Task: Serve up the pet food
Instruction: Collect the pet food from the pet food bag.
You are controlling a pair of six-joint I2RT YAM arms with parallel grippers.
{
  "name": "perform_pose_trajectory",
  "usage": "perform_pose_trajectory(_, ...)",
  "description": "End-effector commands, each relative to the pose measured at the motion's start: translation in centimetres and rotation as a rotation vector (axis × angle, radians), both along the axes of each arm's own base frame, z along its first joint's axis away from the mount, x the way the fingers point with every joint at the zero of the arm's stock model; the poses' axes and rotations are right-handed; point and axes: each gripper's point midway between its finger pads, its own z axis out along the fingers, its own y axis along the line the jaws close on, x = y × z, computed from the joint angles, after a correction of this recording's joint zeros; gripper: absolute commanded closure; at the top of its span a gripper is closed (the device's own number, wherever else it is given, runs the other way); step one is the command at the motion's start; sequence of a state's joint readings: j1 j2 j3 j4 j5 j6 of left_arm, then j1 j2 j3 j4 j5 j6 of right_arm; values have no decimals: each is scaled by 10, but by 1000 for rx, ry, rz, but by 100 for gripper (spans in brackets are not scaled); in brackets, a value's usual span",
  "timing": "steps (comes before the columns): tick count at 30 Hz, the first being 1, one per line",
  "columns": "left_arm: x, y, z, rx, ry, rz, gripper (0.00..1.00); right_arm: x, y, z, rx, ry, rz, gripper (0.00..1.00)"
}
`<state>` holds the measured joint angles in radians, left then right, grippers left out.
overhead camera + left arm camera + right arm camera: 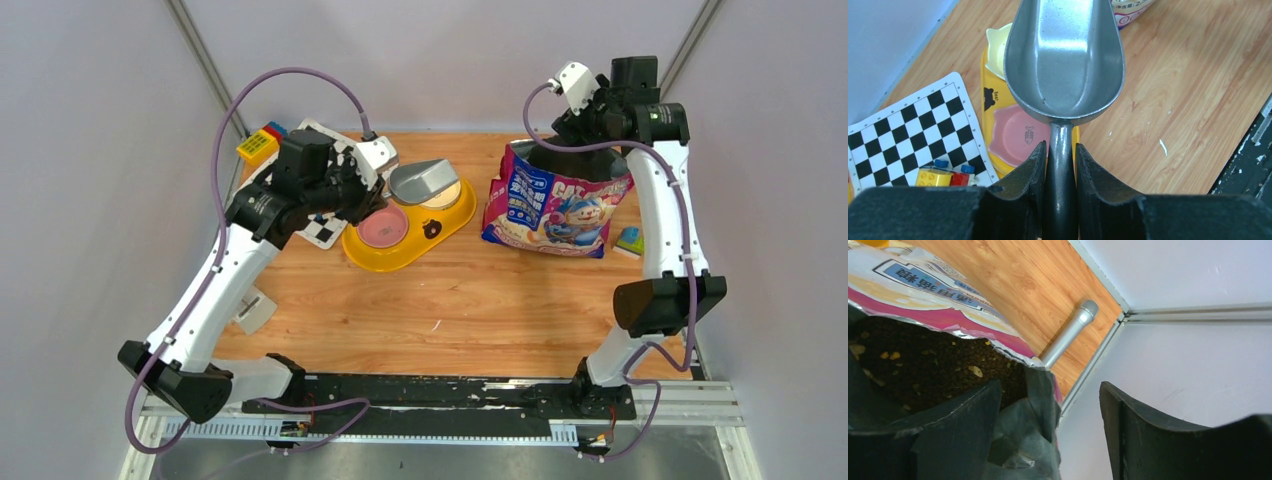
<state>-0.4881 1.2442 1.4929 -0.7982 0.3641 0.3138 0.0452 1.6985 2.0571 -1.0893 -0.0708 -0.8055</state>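
The pet food (923,370) is dark brown kibble lying inside the opened blue-and-pink bag (555,205), which stands at the back right of the table. My right gripper (1050,395) is open at the bag's top rim (1040,390); the folded rim lies against the left finger with a wide gap to the other. My left gripper (1059,155) is shut on the handle of the grey scoop (1064,60). The scoop is empty and hangs over the yellow double-bowl feeder (400,250), above its cream-coloured bowl.
A checkerboard mat (903,130) with toy blocks (935,176) lies left of the feeder. A silver cylinder (1068,335) rests behind the bag by the back wall. A small green and blue item (630,240) sits right of the bag. Walls close in on three sides.
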Motion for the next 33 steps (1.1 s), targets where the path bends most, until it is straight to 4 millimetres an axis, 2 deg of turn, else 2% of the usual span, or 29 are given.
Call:
perform_pose_trajectory(1,6,-6,19,-58,-54,-3,100,11,-3,-7,-101,37,84,27)
perform_pose_trajectory(4,6,-6,17,-56,-51,-2,100,18,-6,-23,-151,81,116,27)
perform_pose_trajectory(8,7,-6,13,-50,-48,0,100,16,-2,-44,-159,154,180,27)
perform_pose_trajectory(12,8,-5,10,-45,-47,1,100,22,-2,-58,-170,191,190,33)
perform_pose_trajectory(14,8,-6,9,-44,-45,1,100,24,-2,-62,-174,199,193,46)
perform_pose_trajectory(15,8,-6,9,-44,-45,0,100,25,-3,-62,-176,200,194,58)
perform_pose_trajectory(17,8,-6,8,-45,-43,0,100,27,-4,-62,-185,198,192,92)
perform_pose_trajectory(18,8,-6,8,-46,-44,-1,100,29,-5,-61,-187,194,185,100)
perform_pose_trajectory(20,8,-6,8,-46,-44,-1,100,34,-7,-56,-189,167,151,100)
perform_pose_trajectory(22,9,-7,7,-46,-39,-2,100,48,-11,-41,-183,84,91,100)
perform_pose_trajectory(24,9,-8,6,-46,-36,-4,100,62,-11,-11,-147,-58,34,100)
perform_pose_trajectory(29,10,-9,8,-51,-33,-8,100,75,-12,48,-129,-341,-98,100)
perform_pose_trajectory(33,9,-10,11,-57,-33,-13,100,83,-18,96,-57,-478,-258,100)
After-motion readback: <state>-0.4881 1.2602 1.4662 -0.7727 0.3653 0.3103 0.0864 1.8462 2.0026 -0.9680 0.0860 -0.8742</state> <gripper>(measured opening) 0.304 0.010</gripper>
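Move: Just under the open right fingers, about 2 cm ahead and 7 cm down, stands the far right rim of the pet food bag; the middle of the bag's mouth lies some 7 cm left, 4 cm back and 9 cm down. On the table, roughly 31 cm below the hand, are the microphone, about 3 cm ahead, and the green block, some 6 cm back and 6 cm right. From the left hand the rim is about 15 cm ahead, 36 cm right and 8 cm lower. Dropping about 7 cm with a slight reach forward, the right hand takes its open fingers down to the bag's far rim while the wrist tips down some 15 degrees, then shuts them fully and pinches the rim. Keeping that pinch, it carries the rim nearly 3 cm farther forward and a little up as the wrist levels back out. ##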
